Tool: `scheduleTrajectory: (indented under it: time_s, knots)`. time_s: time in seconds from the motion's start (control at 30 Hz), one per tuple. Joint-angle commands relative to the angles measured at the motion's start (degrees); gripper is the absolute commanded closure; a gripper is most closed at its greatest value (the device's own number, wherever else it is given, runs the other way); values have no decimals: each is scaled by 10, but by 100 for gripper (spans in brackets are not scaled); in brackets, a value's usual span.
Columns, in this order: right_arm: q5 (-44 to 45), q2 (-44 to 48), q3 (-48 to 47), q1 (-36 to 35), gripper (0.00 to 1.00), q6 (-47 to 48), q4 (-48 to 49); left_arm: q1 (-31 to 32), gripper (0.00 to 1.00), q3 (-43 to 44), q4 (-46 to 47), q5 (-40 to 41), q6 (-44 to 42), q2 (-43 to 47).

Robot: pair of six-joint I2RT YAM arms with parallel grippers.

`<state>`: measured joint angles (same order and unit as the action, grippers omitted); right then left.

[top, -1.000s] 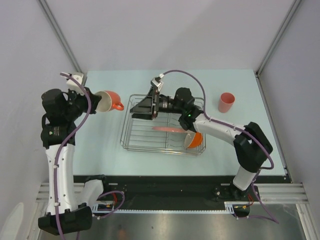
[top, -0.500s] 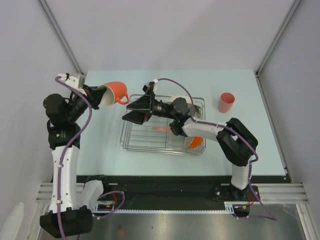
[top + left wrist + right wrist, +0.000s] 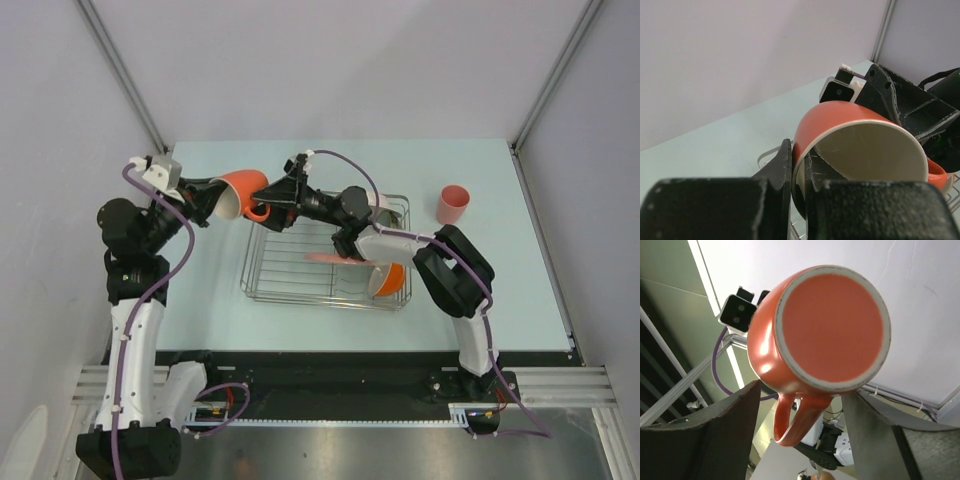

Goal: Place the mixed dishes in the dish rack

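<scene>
An orange handled mug (image 3: 240, 190) hangs tilted in the air over the left end of the dish rack (image 3: 262, 278). My left gripper (image 3: 799, 167) is shut on its rim, one finger inside and one outside. In the right wrist view I see the mug's base (image 3: 832, 322), and its handle (image 3: 800, 415) hangs between the fingers of my right gripper (image 3: 802, 412), which stand open on either side of it. A salmon-pink plate (image 3: 335, 258) and an orange bowl (image 3: 390, 281) are in the rack. A salmon-pink cup (image 3: 452, 204) stands on the table at the right.
The rack's upright tines lie below the right gripper. A white dish (image 3: 378, 205) shows at the rack's far side behind the right arm. The right arm stretches across the rack from the right. Grey walls close in the table on three sides.
My left arm has carried the mug rightward to the rack's left end. My right gripper has reached left to the mug, and its jaws have narrowed around the handle.
</scene>
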<state>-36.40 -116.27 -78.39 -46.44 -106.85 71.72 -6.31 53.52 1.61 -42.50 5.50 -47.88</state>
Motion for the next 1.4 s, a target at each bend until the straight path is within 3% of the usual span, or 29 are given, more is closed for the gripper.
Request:
scheduleTrajectory:
  time_s: [0.0, 0.17, 0.37, 0.7, 0.77, 0.8, 0.87, 0.9, 1.03, 1.1, 1.13, 1.2, 1.27, 1.3, 1.37]
  knots:
    - [0, -11, -52, -5, 32, -31, 54, 9, 100, -5, 52, -14, -8, 9]
    - [-9, -27, -83, -13, 37, -46, 60, 10, 100, -14, 56, -14, -8, 5]
    - [-11, -42, -107, -19, 57, -65, 71, 12, 100, -29, 57, -8, -29, -2]
    - [-16, -51, -127, -26, 58, -82, 97, 22, 100, -58, 53, -3, -51, -14]
    - [-17, -52, -127, -24, 64, -81, 98, 22, 100, -56, 52, -3, -51, -13]
    - [-17, -53, -127, -24, 75, -82, 99, 22, 100, -54, 52, -3, -51, -13]
    - [-17, -54, -125, -22, 87, -83, 99, 22, 100, -54, 52, -6, -48, -10]
    - [-17, -53, -126, -20, 99, -83, 99, 23, 100, -53, 50, -6, -48, -11]
    - [-27, -46, -132, -14, 100, -69, 88, 22, 99, -50, 38, -9, -53, -8]
    - [-41, -33, -133, -11, 100, -38, 62, 22, 90, -47, 17, -13, -53, -9]
    - [-46, -27, -133, -9, 100, -22, 51, 22, 68, -44, 10, -14, -67, -9]
    - [-61, 2, -122, -1, 100, 42, -3, 22, 56, -39, -19, -16, -83, -6]
    - [-75, 37, -119, 9, 100, 96, -81, 22, 27, -35, -60, -8, -100, -2]
    - [-78, 49, -116, 13, 100, 165, -115, 21, 20, -32, -74, -5, -108, 2]
    - [-80, 74, -111, 20, 100, 232, -216, 20, 16, -29, -105, 4, -125, 14]
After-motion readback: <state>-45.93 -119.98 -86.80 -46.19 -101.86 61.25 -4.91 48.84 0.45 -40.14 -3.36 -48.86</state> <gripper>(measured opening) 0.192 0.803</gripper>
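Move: My left hand still pinches the mug by its rim, with the mug's handle about 7 cm to the right of that hand and 3 cm back. From my open right hand, pointing left and upward, the handle lies about 2 cm left and 2 cm back, at nearly the same height. Below the right hand, about 28 cm down, the dish rack's middle lies roughly 13 cm right and 5 cm ahead; the pink plate standing in it is some 15 cm right and 3 cm ahead. I ease my right hand about 2 cm left and slightly back while its fingers close and pinch the mug's handle; meanwhile my left hand brings the mug about 2 cm forward, then down. Once the handle is gripped, my left fingers open wide and let go of the rim, that hand sinking to about 4.5 cm below its start and coming partly back, as the right sinks about 2 cm. ##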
